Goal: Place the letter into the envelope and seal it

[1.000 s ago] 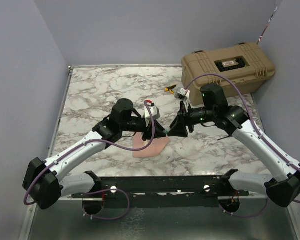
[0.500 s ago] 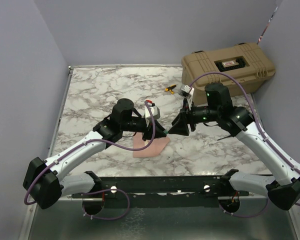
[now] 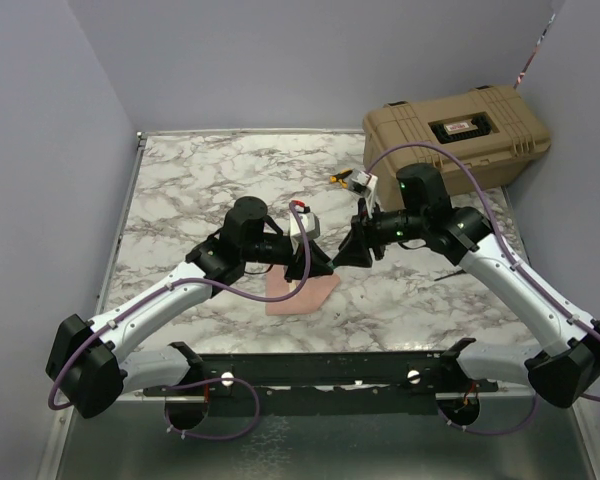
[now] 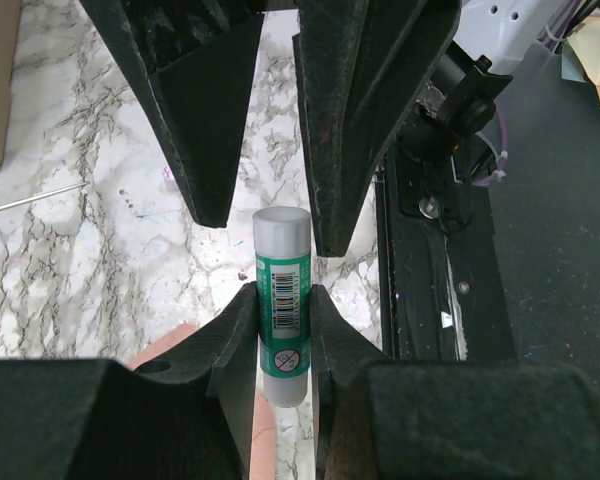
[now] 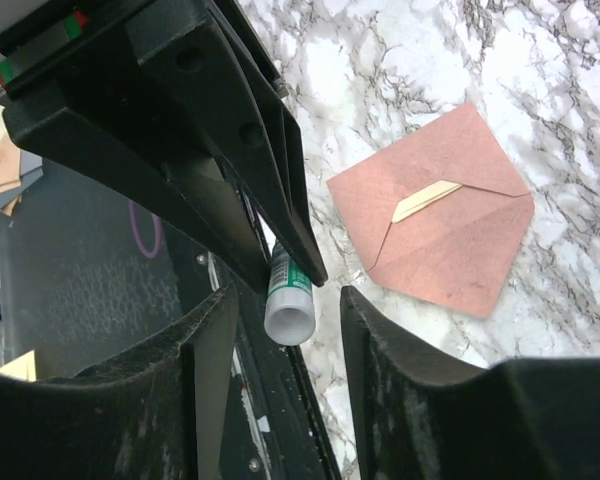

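My left gripper (image 4: pixel 280 300) is shut on a green-and-white glue stick (image 4: pixel 282 300), held level above the table. The right gripper (image 5: pixel 288 300) faces it with its jaws open on either side of the stick's white end (image 5: pixel 290 318), and a gap shows on both sides. In the top view the two grippers meet tip to tip, left (image 3: pixel 320 265) and right (image 3: pixel 345 258). The salmon-tan envelope (image 5: pixel 435 235) lies flat on the marble below them, its pointed flap open, with a pale strip at the pocket's edge. The same envelope (image 3: pixel 302 292) is partly hidden under the left gripper. The letter is not visible as a separate sheet.
A tan hard case (image 3: pixel 458 130) stands at the back right. A small yellow-and-black tool (image 3: pixel 340 179) lies in front of it. A tiny white piece (image 3: pixel 337 316) rests on the marble beside the envelope. A black rail (image 3: pixel 320 375) runs along the near edge.
The right arm has shifted a little left, bringing its open jaws closer over the stick's end. The left arm and the envelope have not moved.
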Controlling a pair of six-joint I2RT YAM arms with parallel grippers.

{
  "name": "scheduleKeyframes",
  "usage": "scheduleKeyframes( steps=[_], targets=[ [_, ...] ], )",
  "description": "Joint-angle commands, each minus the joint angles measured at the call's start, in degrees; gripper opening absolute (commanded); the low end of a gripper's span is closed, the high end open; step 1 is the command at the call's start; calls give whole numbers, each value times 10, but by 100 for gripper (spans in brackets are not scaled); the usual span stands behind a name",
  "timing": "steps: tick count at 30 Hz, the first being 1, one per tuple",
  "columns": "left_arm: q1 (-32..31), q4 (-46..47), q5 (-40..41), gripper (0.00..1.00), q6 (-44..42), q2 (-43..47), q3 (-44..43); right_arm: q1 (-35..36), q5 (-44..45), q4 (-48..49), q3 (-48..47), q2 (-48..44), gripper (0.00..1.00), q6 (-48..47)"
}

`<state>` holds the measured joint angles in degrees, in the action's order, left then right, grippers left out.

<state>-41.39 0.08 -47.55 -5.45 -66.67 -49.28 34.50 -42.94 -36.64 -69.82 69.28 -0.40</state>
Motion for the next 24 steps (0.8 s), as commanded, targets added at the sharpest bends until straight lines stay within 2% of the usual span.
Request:
scheduleKeyframes(
  steps=[1, 6, 12, 14, 17, 18, 22, 24],
  targets=[
    [-3, 0, -16, 0, -13, 6, -20, 1, -17, -15, -6, 3, 46, -14],
    [-2, 0, 18, 0, -11, 7, -25, 1, -21, -18, -4, 6, 35, -10],
    [-3, 9, 48, 0, -14, 13, -29, 1, -10, -19, -4, 24, 31, -2],
    [-2, 11, 51, 0, -15, 12, -30, 1, -2, -9, -3, 23, 24, 2],
    [-2, 12, 63, 0, -13, 12, -30, 1, 21, 28, -3, 14, 3, 57],
    [-3, 13, 75, 0, -12, 11, -29, 1, 33, 50, -1, 10, 1, 84],
    [-3, 34, 178, 0, 2, 15, -18, 1, 110, 151, 27, -4, 0, 239],
    [-3, 59, 230, 0, 12, 17, -8, 1, 163, 167, 32, -4, 1, 327]
  ],
)
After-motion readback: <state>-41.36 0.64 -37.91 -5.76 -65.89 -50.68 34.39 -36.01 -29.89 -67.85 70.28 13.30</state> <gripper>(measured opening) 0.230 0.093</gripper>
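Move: My left hand keeps the glue stick by its lower part, the capped end sticking up and to the right, so the cap sits about 4 cm right of my left hand and 2 cm above it. My right hand's parted fingers already straddle the cap, whose middle is about 1 cm to their left and 1 cm below. From the right hand, the envelope lies some 5 cm ahead, 9 cm left and 25 cm down; the yellow-handled tool about 32 cm ahead and 5 cm right, equally low. I shut my right fingers on the cap, sinking about 1 cm as they close, while my left hand keeps its grip on the glue stick. Then I carry both hands forward together by some 3 cm, the left also rising about 1 cm; both sets of fingertips swing towards forward, the left hand turning roughly 10 degrees counter-clockwise and the right about as much clockwise, tipping a little too. ##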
